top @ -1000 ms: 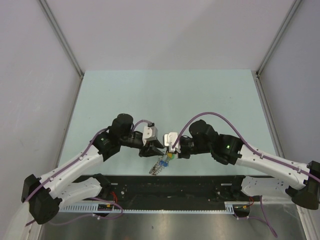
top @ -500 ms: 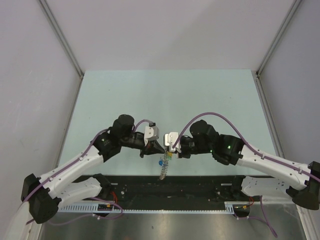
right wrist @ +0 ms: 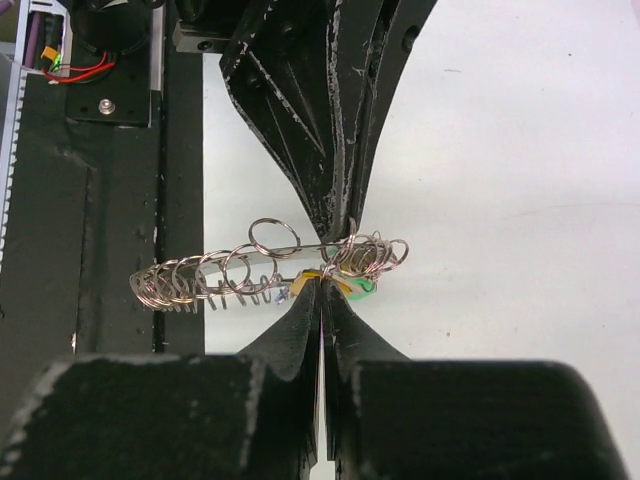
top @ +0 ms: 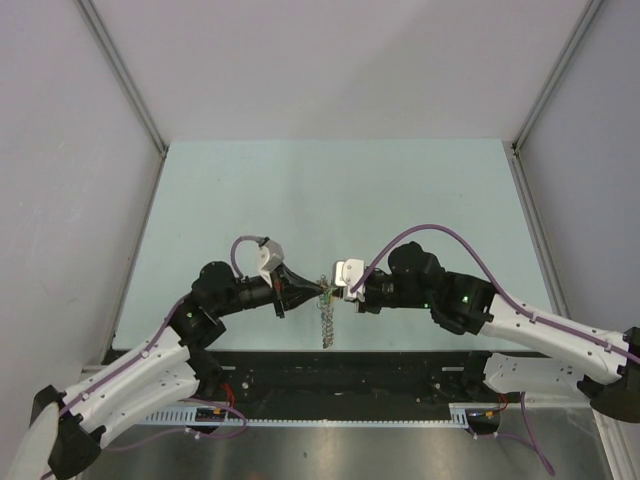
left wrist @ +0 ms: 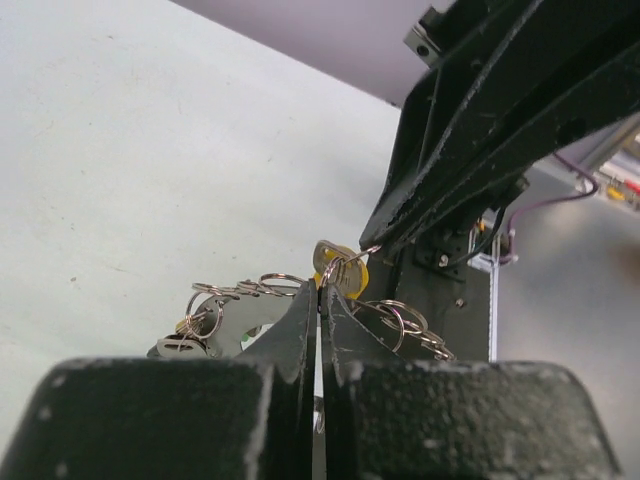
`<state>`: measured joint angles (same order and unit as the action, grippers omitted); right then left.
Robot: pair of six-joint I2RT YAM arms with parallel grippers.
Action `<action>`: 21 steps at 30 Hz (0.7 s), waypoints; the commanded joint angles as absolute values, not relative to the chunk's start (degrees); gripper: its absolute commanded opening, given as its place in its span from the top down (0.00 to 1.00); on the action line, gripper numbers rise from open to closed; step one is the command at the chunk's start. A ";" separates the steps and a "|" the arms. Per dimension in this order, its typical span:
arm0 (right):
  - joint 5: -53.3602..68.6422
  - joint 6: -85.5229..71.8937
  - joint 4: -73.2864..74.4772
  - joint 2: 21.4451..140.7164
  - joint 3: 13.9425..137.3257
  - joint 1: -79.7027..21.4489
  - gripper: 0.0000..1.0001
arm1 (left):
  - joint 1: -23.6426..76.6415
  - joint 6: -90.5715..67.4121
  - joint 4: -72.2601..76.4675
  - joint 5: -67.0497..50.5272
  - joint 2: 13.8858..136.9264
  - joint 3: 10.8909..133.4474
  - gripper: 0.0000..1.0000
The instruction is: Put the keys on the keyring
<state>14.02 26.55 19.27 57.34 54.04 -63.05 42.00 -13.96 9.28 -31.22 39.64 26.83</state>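
My two grippers meet tip to tip above the pale green table. The left gripper (top: 320, 290) (left wrist: 320, 292) is shut on a loop of the keyring (top: 325, 325). The keyring is a grey chain of small metal rings that hangs down from the tips toward the near edge; it also shows in the right wrist view (right wrist: 200, 275) and the left wrist view (left wrist: 240, 291). The right gripper (top: 338, 291) (right wrist: 322, 287) is shut on a thin wire ring, with the yellow head (right wrist: 318, 276) just beyond its tips and a green head (right wrist: 363, 288) beside it. The yellow key (left wrist: 342, 268) sits among the rings. The black-and-white tag is not clearly seen.
The table (top: 330, 200) ends at a black rail (top: 340, 375) along its near edge, just below the hanging chain. Grey walls and metal posts stand left (top: 120, 70) and right (top: 555, 75).
The left arm has swung toward the near edge and to the left, its gripper now pointing level to the right. The ring chain, bunched to the lower left a second ago, now hangs straight down between the tips.
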 commanded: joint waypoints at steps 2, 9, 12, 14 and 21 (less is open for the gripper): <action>13.10 23.47 15.91 56.86 52.39 -64.07 1.00 | 42.28 -23.47 24.17 -23.29 37.44 24.44 1.00; 9.41 21.62 12.13 54.93 50.63 -63.99 0.88 | 42.45 -22.50 23.99 -25.05 37.36 23.91 1.00; 7.82 21.01 10.90 54.49 50.10 -64.07 0.84 | 42.54 -22.15 23.47 -25.40 37.18 23.91 1.00; 7.47 20.83 10.02 54.32 49.84 -64.07 0.83 | 42.63 -21.97 23.12 -25.58 37.09 23.99 1.00; 8.17 18.99 7.56 53.18 49.22 -64.16 0.65 | 42.71 -21.10 21.80 -25.05 36.39 23.99 1.00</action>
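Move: The yellow key sits just beyond the right fingertips, about 2 cm to their left, 1 cm below and level fore and aft. The green key is roughly 1 cm farther out and 1 cm more to the left than the yellow one. The big keyring hangs with its middle about 4 cm back, 2 cm left and 4 cm below. From the left hand, holding a small wire ring, the yellow key is some 2 cm right and 1 cm below. The small wire ring by the yellow key comes out of the right fingers, which part to about a third of their range as that hand eases some 1 cm forward, dips slightly and comes back up, its tips swinging a little forward. The left hand, still pinching its wire ring, lifts the keyring nearly 2 cm and carries it 1 cm forward, tipping its fingertips up slightly. ##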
